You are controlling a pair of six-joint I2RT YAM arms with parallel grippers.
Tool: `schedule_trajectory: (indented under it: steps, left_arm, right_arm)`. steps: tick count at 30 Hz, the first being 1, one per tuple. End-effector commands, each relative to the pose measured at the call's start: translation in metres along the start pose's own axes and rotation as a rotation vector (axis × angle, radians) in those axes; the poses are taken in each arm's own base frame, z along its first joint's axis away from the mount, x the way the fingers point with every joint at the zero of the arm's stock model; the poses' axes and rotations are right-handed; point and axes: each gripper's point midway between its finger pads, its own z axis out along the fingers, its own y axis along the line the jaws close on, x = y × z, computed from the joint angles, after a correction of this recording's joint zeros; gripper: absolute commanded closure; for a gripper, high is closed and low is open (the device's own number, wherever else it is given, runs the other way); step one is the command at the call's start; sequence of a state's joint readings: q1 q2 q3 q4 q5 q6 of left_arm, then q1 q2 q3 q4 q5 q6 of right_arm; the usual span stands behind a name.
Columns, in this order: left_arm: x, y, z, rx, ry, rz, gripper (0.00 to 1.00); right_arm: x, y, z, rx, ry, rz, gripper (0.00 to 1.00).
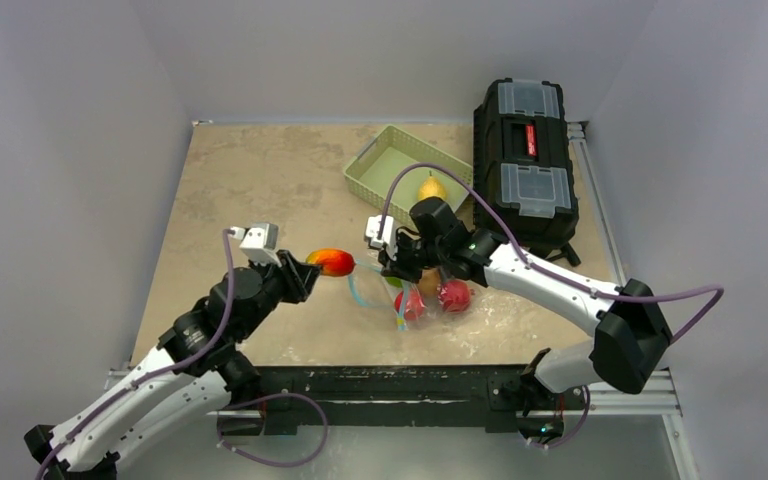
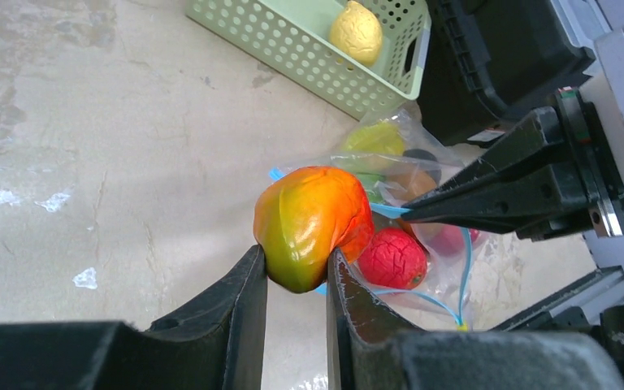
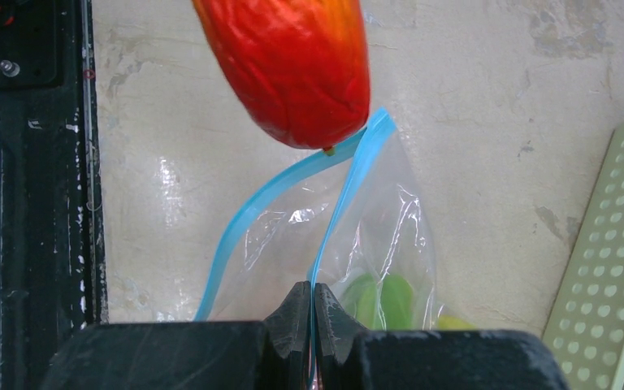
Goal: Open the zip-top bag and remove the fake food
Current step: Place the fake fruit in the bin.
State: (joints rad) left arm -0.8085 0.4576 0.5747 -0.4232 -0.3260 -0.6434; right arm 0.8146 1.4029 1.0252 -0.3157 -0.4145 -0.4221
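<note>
My left gripper (image 2: 296, 268) (image 1: 310, 268) is shut on a glossy mango (image 2: 312, 222) (image 1: 333, 262) (image 3: 292, 65), red, orange and green, held just outside the bag's mouth. The clear zip-top bag (image 1: 430, 298) (image 2: 422, 244) (image 3: 374, 244) lies open on the table, its blue zip strip (image 3: 292, 179) parted in two. My right gripper (image 3: 313, 302) (image 1: 388, 262) is shut on one side of that strip. Inside the bag I see a red wrinkled fruit (image 2: 393, 258) (image 1: 454, 295), green pieces (image 3: 382, 301) and a yellow-green one (image 2: 374, 138).
A pale green basket (image 1: 360, 170) (image 2: 292, 41) stands behind the bag with a yellow pear in it. A black toolbox (image 1: 525, 150) sits at the back right. A black rail (image 1: 380, 380) runs along the near table edge.
</note>
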Motion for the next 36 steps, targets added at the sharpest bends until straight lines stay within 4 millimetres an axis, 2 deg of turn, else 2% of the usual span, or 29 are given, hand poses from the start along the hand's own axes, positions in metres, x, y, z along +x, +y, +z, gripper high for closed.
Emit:
schedule_trajectory:
  steps: [1,6,21,27,36]
  left_arm:
    - [-0.044,-0.009,0.007,-0.031,-0.12,0.004,1.0]
    - [-0.07,-0.017,0.026,-0.041,-0.183,-0.014,1.0]
    - [-0.117,-0.039,0.109,0.004,-0.19,-0.111,1.0]
    - [-0.126,-0.038,0.147,0.005,-0.169,-0.169,1.0]
    - [-0.128,-0.034,0.204,0.015,-0.093,-0.264,1.0]
  right_arm:
    - [-0.013,0.001,-0.011,-0.003,-0.051,-0.033,1.0]
    - [-0.013,0.002,-0.011,-0.008,-0.051,-0.035,1.0]
    - [-0.01,0.003,-0.01,-0.02,-0.047,-0.046,1.0]
    - [-0.012,0.005,-0.011,-0.029,-0.052,-0.05,1.0]
    - [-0.014,0.003,-0.013,-0.019,-0.058,-0.059,1.0]
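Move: The bin that the red-yellow fruit in the left fingers is bound for lies about 22 cm ahead of the left hand, 18 cm to its right and 17 cm below. The pear in the bin is some 19 cm ahead and 22 cm right; the bag sits about 5 cm back and 21 cm right. From the right hand, pinching the bag's rim, the bin is some 22 cm ahead and 4 cm right. The left hand carries the gripped fruit about 20 cm forward, drifting right, towards the bin; right keeps pinching the bag. ##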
